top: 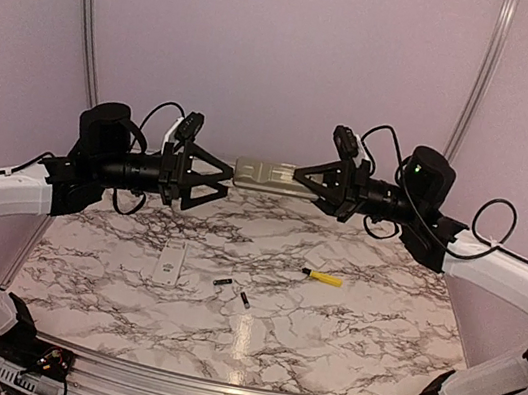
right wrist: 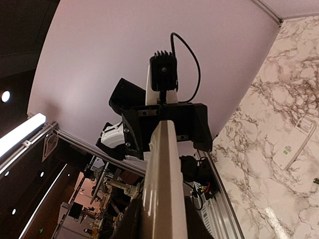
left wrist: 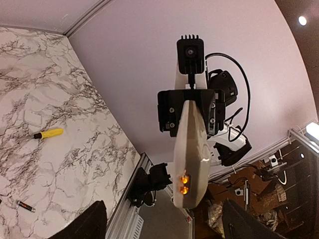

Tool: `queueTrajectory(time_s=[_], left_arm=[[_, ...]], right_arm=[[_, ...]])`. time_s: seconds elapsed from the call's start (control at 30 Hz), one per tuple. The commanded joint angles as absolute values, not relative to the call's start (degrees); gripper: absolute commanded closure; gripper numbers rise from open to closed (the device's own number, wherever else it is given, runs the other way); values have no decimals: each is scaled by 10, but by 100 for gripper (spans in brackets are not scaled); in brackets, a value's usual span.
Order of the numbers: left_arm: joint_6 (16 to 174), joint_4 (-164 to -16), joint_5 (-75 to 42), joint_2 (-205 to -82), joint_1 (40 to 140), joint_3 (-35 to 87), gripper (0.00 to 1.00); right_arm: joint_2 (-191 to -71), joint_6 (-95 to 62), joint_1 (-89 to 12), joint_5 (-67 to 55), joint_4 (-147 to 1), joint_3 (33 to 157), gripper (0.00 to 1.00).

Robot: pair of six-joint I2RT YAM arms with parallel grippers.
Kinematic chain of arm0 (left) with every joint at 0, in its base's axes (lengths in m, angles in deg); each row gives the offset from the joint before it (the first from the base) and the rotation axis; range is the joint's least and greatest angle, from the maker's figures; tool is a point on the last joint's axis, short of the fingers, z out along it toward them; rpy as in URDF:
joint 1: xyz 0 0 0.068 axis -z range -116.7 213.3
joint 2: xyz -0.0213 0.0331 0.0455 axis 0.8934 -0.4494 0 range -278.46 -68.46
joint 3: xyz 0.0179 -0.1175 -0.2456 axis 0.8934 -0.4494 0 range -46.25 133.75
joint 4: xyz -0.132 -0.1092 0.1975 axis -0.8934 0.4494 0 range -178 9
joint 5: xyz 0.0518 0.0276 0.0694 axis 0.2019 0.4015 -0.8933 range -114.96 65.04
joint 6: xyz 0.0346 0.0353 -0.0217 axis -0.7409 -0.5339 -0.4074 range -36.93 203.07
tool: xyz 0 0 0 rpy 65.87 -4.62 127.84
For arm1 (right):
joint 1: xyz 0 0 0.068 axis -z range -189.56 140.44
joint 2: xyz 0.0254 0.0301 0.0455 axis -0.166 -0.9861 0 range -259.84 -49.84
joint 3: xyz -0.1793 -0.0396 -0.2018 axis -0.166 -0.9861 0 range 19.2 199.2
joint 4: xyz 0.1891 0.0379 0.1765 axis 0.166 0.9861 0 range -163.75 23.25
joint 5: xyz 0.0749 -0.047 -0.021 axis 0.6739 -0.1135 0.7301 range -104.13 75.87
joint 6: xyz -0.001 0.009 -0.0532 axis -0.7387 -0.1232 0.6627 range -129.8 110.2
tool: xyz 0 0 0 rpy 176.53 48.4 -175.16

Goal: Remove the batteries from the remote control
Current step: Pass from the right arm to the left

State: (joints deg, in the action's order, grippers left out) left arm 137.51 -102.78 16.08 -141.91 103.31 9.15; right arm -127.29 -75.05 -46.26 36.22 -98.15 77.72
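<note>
The beige remote control (top: 266, 174) hangs level in the air above the far side of the table. My right gripper (top: 298, 178) is shut on its right end; in the right wrist view the remote (right wrist: 164, 189) runs out from between the jaws of that gripper (right wrist: 162, 221). My left gripper (top: 230, 174) stands open at the remote's left end, with its jaws wide apart. The left wrist view shows the remote (left wrist: 192, 149) pointing at my left gripper (left wrist: 163, 205), untouched by the fingers. Two batteries (top: 223, 281) (top: 245, 300) lie on the marble, one also visible as a battery (left wrist: 25, 205).
A small flat pale cover plate (top: 170, 265) (right wrist: 295, 143) lies left of the batteries. A yellow-handled screwdriver (top: 324, 278) (left wrist: 48, 133) lies to their right. The marble table top (top: 343, 332) ends at a metal rail (top: 211, 392) along the near edge.
</note>
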Motion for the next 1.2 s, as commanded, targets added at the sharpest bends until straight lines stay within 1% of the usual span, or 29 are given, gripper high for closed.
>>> queueTrajectory(time_s=[0.0, 0.13, 0.2, 0.4, 0.67, 0.9, 0.97, 1.07, 1.1, 1.13, 1.17], left_arm=[[1413, -1133, 186, -1435, 1037, 91, 19], [1417, -1140, 178, -1446, 1048, 100, 21], [1419, -1146, 183, -1459, 1054, 109, 24], [1430, -1144, 181, -1486, 1072, 133, 36], [1424, -1133, 176, -1487, 1074, 140, 56], [1420, -1130, 176, -1498, 1074, 144, 66], [1420, -1132, 176, -1501, 1074, 146, 71], [1420, -1133, 175, -1505, 1074, 149, 89], [1420, -1132, 175, -1506, 1074, 150, 97], [1421, -1131, 175, -1507, 1074, 149, 100], [1421, -1131, 173, -1508, 1075, 149, 100]], right_arm=[[-1284, -770, -465, 391, -1002, 790, 100], [-1293, -782, -466, 403, -997, 797, 100], [-1300, -789, -466, 412, -1012, 802, 100], [-1328, -790, -467, 434, -1030, 826, 100], [-1339, -784, -467, 442, -1025, 839, 100], [-1342, -760, -468, 458, -989, 856, 100], [-1344, -758, -467, 460, -986, 860, 100], [-1347, -757, -467, 461, -986, 861, 100], [-1348, -756, -467, 461, -986, 861, 100], [-1348, -756, -467, 461, -986, 861, 100], [-1348, -753, -467, 460, -984, 861, 100]])
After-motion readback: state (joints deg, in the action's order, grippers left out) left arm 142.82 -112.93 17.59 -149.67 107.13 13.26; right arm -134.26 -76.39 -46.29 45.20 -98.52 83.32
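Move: The remote control, held by the right gripper, has its middle about 8 cm to the left hand's right and 1 cm above it. From the right hand, that middle is some 5 cm left and the open left gripper about 13 cm left. On the table some 36 cm below, one battery lies about 3 cm ahead of the left hand, the other 7 cm right; the screwdriver lies roughly 8 cm ahead and 13 cm right of the right hand. Left hand goes about 4 cm right over the remote's free end, pinching it; right, still gripping, eases left. ##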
